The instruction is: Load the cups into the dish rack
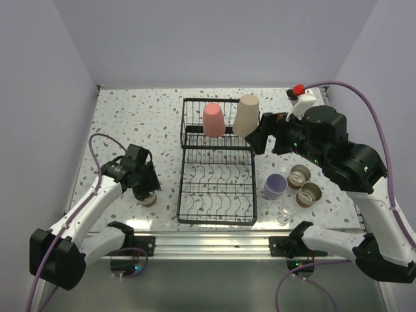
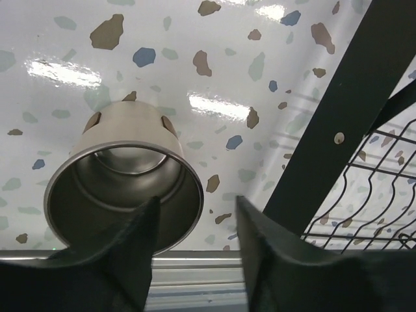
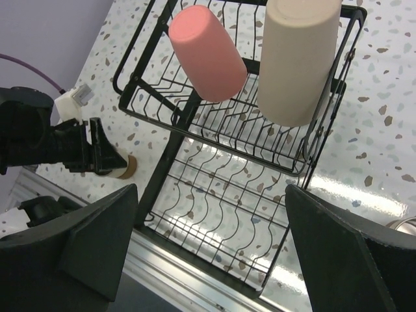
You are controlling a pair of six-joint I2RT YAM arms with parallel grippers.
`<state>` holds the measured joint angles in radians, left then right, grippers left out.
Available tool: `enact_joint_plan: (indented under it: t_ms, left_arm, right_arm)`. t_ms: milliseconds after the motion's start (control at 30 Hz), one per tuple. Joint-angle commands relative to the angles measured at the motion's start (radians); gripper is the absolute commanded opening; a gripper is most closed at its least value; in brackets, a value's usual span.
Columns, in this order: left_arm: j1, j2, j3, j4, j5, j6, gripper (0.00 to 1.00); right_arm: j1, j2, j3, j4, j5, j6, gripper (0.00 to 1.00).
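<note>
The black wire dish rack [image 1: 184, 170] stands mid-table. A pink cup [image 1: 214, 120] and a tall beige cup [image 1: 247, 115] rest upside down in its raised basket. A lavender cup [image 1: 275, 186], two tan cups [image 1: 300, 175] [image 1: 309, 194] and a small clear glass [image 1: 283, 214] stand right of the rack. Left of the rack, my left gripper [image 1: 147, 192] is down over a third tan cup [image 2: 123, 175]. It is open: one finger reaches into the cup's mouth, the other stands apart outside the rim. My right gripper [image 3: 208, 201] hangs wide open and empty beside the beige cup [image 3: 299, 58].
A metal rail [image 1: 214, 244] runs along the near table edge, close to the left cup. Grey walls close in the back and sides. A red-and-white fitting [image 1: 300, 93] sits on my right arm's wrist. The rack's frame bar [image 2: 331, 123] lies just right of my left gripper.
</note>
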<state>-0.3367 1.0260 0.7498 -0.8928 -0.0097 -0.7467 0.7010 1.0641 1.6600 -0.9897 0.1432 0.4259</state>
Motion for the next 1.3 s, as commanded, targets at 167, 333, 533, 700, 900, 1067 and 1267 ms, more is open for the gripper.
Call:
enact_joint_plan:
  t_ms: [167,333,533,700,900,1067,1267]
  left_arm:
    - [-0.036,0.074,0.027,0.097,-0.013,0.019,0.00]
    - [-0.035,0.075,0.368,-0.090,-0.159,0.093,0.00]
    - [-0.033,0.105,0.569,-0.169,-0.194,0.121,0.00]
    - [-0.033,0.002,0.583,-0.039,-0.115,0.104,0.00]
    - [-0.033,-0.150,0.577,0.216,0.040,0.089,0.00]
    - [-0.033,-0.236,0.539,0.419,0.175,0.014,0.00]
    - [-0.033,-0.325,0.334,0.763,0.301,-0.199,0.00]
  right_arm:
    - [0.005,0.011,-0.016,-0.007,0.012,-0.029,0.98]
    - [0.005,0.028,0.032,-0.003,0.015,-0.024,0.98]
    - [0.003,0.045,0.078,0.005,-0.008,0.008,0.98]
    - [0.005,0.014,0.093,0.045,-0.039,0.036,0.98]
    - [0.005,-0.016,0.052,0.205,-0.219,0.131,0.98]
    - [0.005,-0.021,-0.002,0.328,-0.346,0.235,0.98]
    - [0.003,0.002,0.007,0.444,-0.488,0.301,0.98]
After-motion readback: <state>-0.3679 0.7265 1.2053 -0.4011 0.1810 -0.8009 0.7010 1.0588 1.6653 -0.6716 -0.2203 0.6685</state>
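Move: The steel cup stands mouth up right at the left hand: its middle is about 4 cm left of the fingertips, level with them in reach and some 4 cm below. The dish rack's middle lies about 10 cm ahead and 22 cm right. From the right hand, the steel cup is roughly 38 cm left, 3 cm back and 35 cm below; the beige cup in the rack is about 14 cm ahead, 2 cm left and 20 cm below. The steel cup's right wall is pinched as the left hand dips about 1 cm and shuts its fingers over the rim. The left hand then lifts some 36 cm, swinging forward first, then partly back with a drift right, and tips up about 70 degrees until its fingers point level, forward and right. The empty right hand, wide open, rises about 8 cm and moves left towards the cup, turning counter-clockwise and rolling its left side up. ##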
